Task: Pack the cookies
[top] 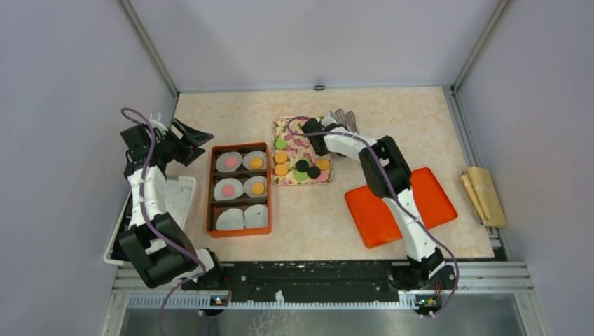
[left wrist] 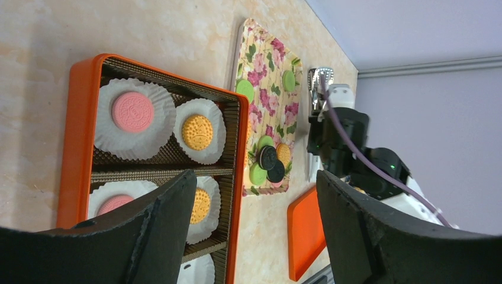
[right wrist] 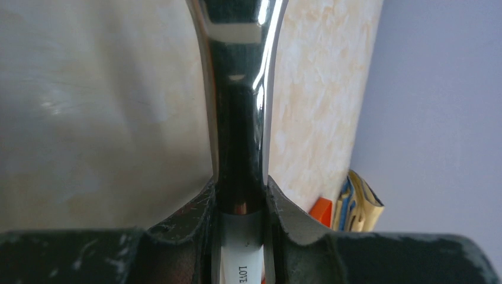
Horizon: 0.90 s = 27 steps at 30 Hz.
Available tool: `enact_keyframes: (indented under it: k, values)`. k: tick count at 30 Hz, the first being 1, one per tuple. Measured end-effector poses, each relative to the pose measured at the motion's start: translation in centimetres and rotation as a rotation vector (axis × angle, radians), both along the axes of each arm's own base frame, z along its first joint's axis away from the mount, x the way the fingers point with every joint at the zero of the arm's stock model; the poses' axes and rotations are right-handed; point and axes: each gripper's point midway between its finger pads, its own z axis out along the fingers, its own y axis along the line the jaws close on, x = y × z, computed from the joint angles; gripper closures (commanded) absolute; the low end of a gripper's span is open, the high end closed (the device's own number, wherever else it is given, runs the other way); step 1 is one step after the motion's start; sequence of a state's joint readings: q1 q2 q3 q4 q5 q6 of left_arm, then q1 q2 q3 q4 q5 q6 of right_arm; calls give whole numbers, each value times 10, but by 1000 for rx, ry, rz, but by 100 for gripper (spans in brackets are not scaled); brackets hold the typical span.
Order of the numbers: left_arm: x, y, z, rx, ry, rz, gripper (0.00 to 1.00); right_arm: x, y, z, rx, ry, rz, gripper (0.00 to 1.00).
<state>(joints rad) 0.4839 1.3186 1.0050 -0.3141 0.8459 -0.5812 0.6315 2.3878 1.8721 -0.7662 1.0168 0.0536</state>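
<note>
Several cookies in green, orange, black and pink lie on a floral tray. The orange box holds white paper liners; its top two rows carry a pink cookie and an orange one each, and the bottom row's liners have nothing in them. My right gripper is shut on shiny metal tongs, held over the table just right of the tray's far right corner. My left gripper hangs open and holds nothing, left of the box's top end.
An orange lid lies right of the tray under the right arm. A white basket sits at the left edge beside the box. Yellow packets lie at the right edge. Walls close in on three sides.
</note>
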Motion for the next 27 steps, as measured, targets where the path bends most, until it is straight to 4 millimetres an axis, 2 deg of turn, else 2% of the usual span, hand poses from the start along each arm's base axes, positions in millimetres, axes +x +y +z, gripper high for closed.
enact_keyframes:
  k: [1, 2, 4, 5, 8, 11, 24, 27]
  values:
    - [0, 0, 0, 0, 1, 0, 20, -1, -8, -8, -45, 20, -13, 100]
    - [0, 0, -1, 0, 1, 0, 20, -1, -14, -10, -83, 25, -23, 93]
    - [1, 0, -3, -2, 6, 0, 20, -2, -21, -9, -114, 28, -35, 71]
    - [1, 0, -4, -4, 9, -1, 20, -2, -22, -7, -117, 31, -36, 65]
    - [1, 1, -8, -8, 20, -1, 20, -1, -21, -9, -89, 38, -35, 51]
    - [1, 1, -8, -8, 21, -1, 20, -11, -23, -6, -61, 65, -13, 38]
    - [1, 0, -8, -10, 20, -4, 20, -38, 16, 7, 366, 127, 108, 32]
    - [1, 0, -8, -10, 20, -5, 20, -40, 21, 18, 465, 123, 120, 32]
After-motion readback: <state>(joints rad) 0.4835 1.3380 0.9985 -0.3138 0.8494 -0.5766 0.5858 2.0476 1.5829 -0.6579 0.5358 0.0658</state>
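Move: The right hand already has the tongs shut in its fingers, their middle right at the grip, just above the bare table, heads pointing forward and a little left. From it the tray's middle is some 19 cm left and 2 cm back, its nearest orange cookie about 12 cm left and 6 cm back, and the orange lid's middle roughly 13 cm right and 21 cm back. From the idle left hand the tongs lie about 44 cm right, 9 cm ahead and 19 cm below. Still gripping the tongs, the right hand eases about 2 cm to the right and a centimetre down to lay them on the table beside the tray, then opens its fingers wide and lets go of the tongs. From there it draws back about 4 cm and left about 4 cm, off the handles towards the tray, rising some 2 to 3 cm late on while it rolls its left side up nearly 30 degrees so that the fingers point more steeply down. ##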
